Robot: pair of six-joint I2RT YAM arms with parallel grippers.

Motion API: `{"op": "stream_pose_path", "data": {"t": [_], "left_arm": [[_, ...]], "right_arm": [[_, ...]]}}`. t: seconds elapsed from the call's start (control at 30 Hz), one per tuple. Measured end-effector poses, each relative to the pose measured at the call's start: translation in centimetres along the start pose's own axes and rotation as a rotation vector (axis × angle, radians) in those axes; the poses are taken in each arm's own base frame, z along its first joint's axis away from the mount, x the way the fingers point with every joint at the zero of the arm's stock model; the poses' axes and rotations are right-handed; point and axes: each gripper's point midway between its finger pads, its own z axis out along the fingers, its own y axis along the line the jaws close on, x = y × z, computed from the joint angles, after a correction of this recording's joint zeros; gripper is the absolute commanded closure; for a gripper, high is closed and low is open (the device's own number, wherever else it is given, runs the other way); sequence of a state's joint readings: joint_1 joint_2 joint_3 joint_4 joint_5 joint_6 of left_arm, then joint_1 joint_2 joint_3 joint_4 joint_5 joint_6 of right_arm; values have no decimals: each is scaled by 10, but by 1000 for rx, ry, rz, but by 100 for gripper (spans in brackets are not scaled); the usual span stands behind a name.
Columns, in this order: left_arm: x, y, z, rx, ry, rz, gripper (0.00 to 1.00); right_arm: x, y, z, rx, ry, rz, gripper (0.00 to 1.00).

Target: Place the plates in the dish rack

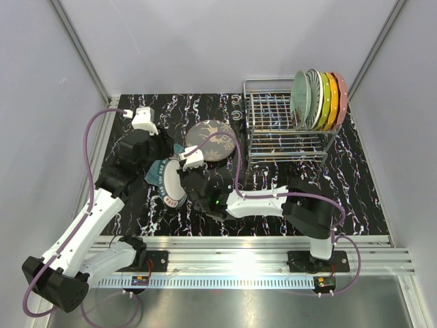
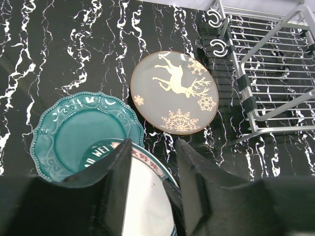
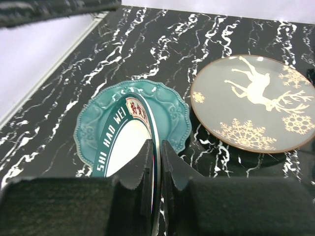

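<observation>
A white plate with a teal lettered rim (image 3: 123, 142) stands tilted on edge, and my right gripper (image 3: 157, 145) is shut on its rim. It leans over a teal scalloped plate (image 2: 74, 132) lying flat on the table. My left gripper (image 2: 153, 147) is open and near the same lettered plate (image 2: 147, 196), with nothing between its fingers. A dark plate with a pale deer motif (image 1: 212, 140) lies flat just beyond. The dish rack (image 1: 287, 126) stands at the back right, with several plates (image 1: 319, 99) upright at its right end.
The black marbled table (image 1: 287, 174) ends in white walls at the back and both sides. Two hooks (image 2: 216, 46) hang on the rack's left end. Both arms meet close together at centre left. My left arm (image 3: 49, 10) shows at the top of the right wrist view.
</observation>
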State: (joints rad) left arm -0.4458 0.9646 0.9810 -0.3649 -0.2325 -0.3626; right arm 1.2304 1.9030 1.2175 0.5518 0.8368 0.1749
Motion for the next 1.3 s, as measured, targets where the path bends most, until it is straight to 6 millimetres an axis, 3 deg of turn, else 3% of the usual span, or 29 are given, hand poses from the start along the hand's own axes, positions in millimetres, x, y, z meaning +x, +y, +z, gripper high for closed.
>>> {"op": "stream_pose_path", "data": {"t": [0.27, 0.53, 0.67, 0.77, 0.9, 1.3], "left_arm": [[-1, 7, 0, -34, -9, 13, 42], [0, 6, 6, -39, 6, 24, 35], [7, -1, 12, -7, 44, 33, 32], [14, -9, 15, 39, 75, 39, 27], [23, -35, 14, 192, 126, 49, 23], [68, -93, 18, 541, 346, 36, 18]], "right_arm": [[1, -16, -9, 25, 15, -47, 100], [-35, -47, -32, 39, -3, -32, 100], [-54, -82, -46, 78, -10, 46, 100], [-67, -116, -56, 125, -23, 109, 100], [-85, -153, -75, 179, -57, 171, 100], [-138, -195, -131, 158, -197, 331, 100]]}}
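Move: The right hand already grips the white plate by its rim. The dish rack's free slot, just left of the pale green plate, lies about 34 cm right and 20 cm ahead at hand height, with the pale green plate some 4 cm farther right. The grey plate is 14 cm ahead, 9 right and 14 below; the teal plate 4 ahead, 7 left. From the left hand the grey plate is 12 cm ahead, 12 right and 23 below. Rightward and up, the right hand carries the white plate away from above the teal plate towards the dish rack, about 24 cm across and 12 cm higher, keeping its pinch while rolling the hand's left side up some 20 degrees. The empty left hand lingers, then swings about 11 cm right and sinks a little towards the grey plate, turning clockwise and opening wide. ##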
